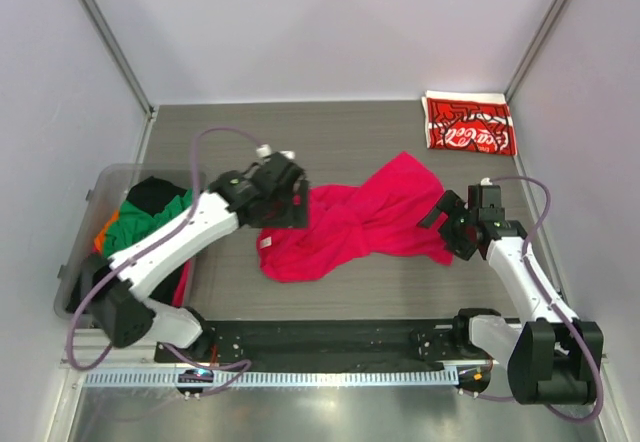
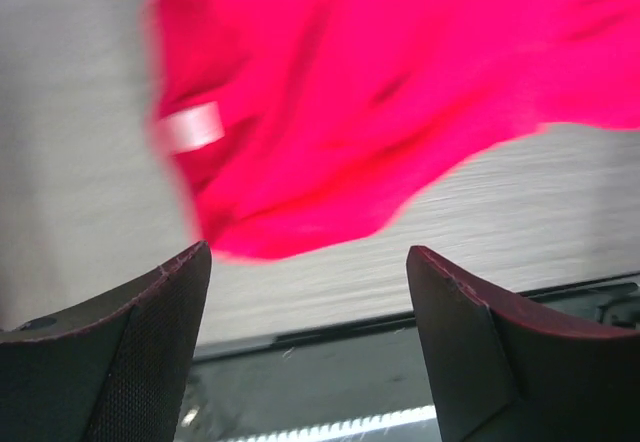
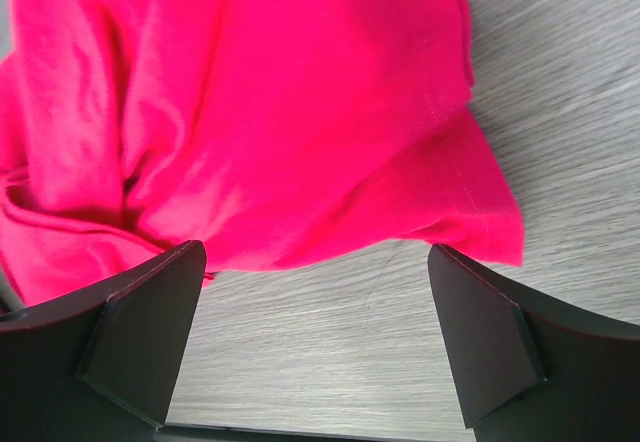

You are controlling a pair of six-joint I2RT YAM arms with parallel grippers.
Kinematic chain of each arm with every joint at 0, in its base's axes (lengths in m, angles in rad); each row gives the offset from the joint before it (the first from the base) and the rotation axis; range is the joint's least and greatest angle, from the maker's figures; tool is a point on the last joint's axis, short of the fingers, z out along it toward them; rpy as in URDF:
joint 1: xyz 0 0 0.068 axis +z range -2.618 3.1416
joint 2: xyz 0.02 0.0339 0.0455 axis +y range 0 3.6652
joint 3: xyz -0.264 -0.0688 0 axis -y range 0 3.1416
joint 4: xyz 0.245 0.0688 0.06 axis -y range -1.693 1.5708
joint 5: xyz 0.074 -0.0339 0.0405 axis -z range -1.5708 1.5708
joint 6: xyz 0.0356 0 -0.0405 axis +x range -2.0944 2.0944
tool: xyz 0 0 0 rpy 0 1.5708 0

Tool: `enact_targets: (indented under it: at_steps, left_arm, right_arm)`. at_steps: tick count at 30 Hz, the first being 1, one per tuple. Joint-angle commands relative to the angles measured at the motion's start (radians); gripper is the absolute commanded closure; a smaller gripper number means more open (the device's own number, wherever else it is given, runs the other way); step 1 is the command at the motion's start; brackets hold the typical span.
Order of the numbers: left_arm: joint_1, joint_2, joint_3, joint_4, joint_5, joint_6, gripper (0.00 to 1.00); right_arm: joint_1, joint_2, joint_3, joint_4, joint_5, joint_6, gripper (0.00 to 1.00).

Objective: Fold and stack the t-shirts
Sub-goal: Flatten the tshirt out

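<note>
A crimson-pink t-shirt point(image 1: 355, 224) lies crumpled and twisted in the middle of the table. My left gripper point(image 1: 296, 202) hovers at its left end, open. In the left wrist view the shirt point(image 2: 380, 102) and its white neck label point(image 2: 190, 127) lie beyond the empty left gripper point(image 2: 308, 252). My right gripper point(image 1: 440, 220) is at the shirt's right end, open. In the right wrist view the shirt's hem point(image 3: 300, 112) lies just ahead of the right gripper point(image 3: 315, 252), with bare table between the fingers. A folded red t-shirt with white Coca-Cola print point(image 1: 468, 124) sits at the back right corner.
A clear plastic bin point(image 1: 110, 174) at the table's left edge holds green point(image 1: 140, 224), black point(image 1: 155, 192) and orange point(image 1: 103, 232) t-shirts, and the left arm reaches over it. White walls close in the back and sides. A black rail point(image 1: 320, 340) runs along the near edge.
</note>
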Motion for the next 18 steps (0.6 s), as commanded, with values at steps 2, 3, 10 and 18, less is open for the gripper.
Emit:
enact_targets:
  at_steps: [2, 3, 10, 18]
  left_arm:
    - [-0.208, 0.233, 0.184, 0.147, -0.023, 0.063, 0.22]
    - [-0.234, 0.281, 0.215, 0.153, -0.023, 0.071, 0.23]
    - [-0.375, 0.665, 0.463, 0.117, -0.064, 0.041, 0.25]
    - [-0.411, 0.89, 0.583, 0.057, -0.145, 0.021, 0.23]
  right_arm:
    - [-0.004, -0.074, 0.015, 0.014, -0.005, 0.001, 0.01]
    - [-0.004, -0.08, 0.02, 0.01, -0.003, 0.001, 0.01]
    - [-0.004, -0.132, 0.04, -0.041, -0.003, 0.003, 0.01]
    - [-0.004, -0.152, 0.024, -0.061, -0.017, -0.002, 0.01]
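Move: From the left gripper, the t-shirt's near hem, at the folded corner midway along it, lies about 20 cm to the right, level fore-and-aft and some 16 cm below. The t-shirt's white tag is about 10 cm to the gripper's left and 3 cm ahead; the t-shirt's right near corner is roughly 20 cm farther right than the folded corner and 1 cm nearer the base. From the right gripper, that folded corner lies about 17 cm left, 3 cm back and 6 cm below. Sweep the left gripper some 20 cm to the right above the t-shirt, then let the path bend steeply down, about 14 cm in all, to the folded corner on its near hem. Turn the wrist roughly 25 degrees clockwise on the way and keep the fingers open astride the hem, without closing. Meanwhile lift the open right gripper about 2.5 cm clear. ##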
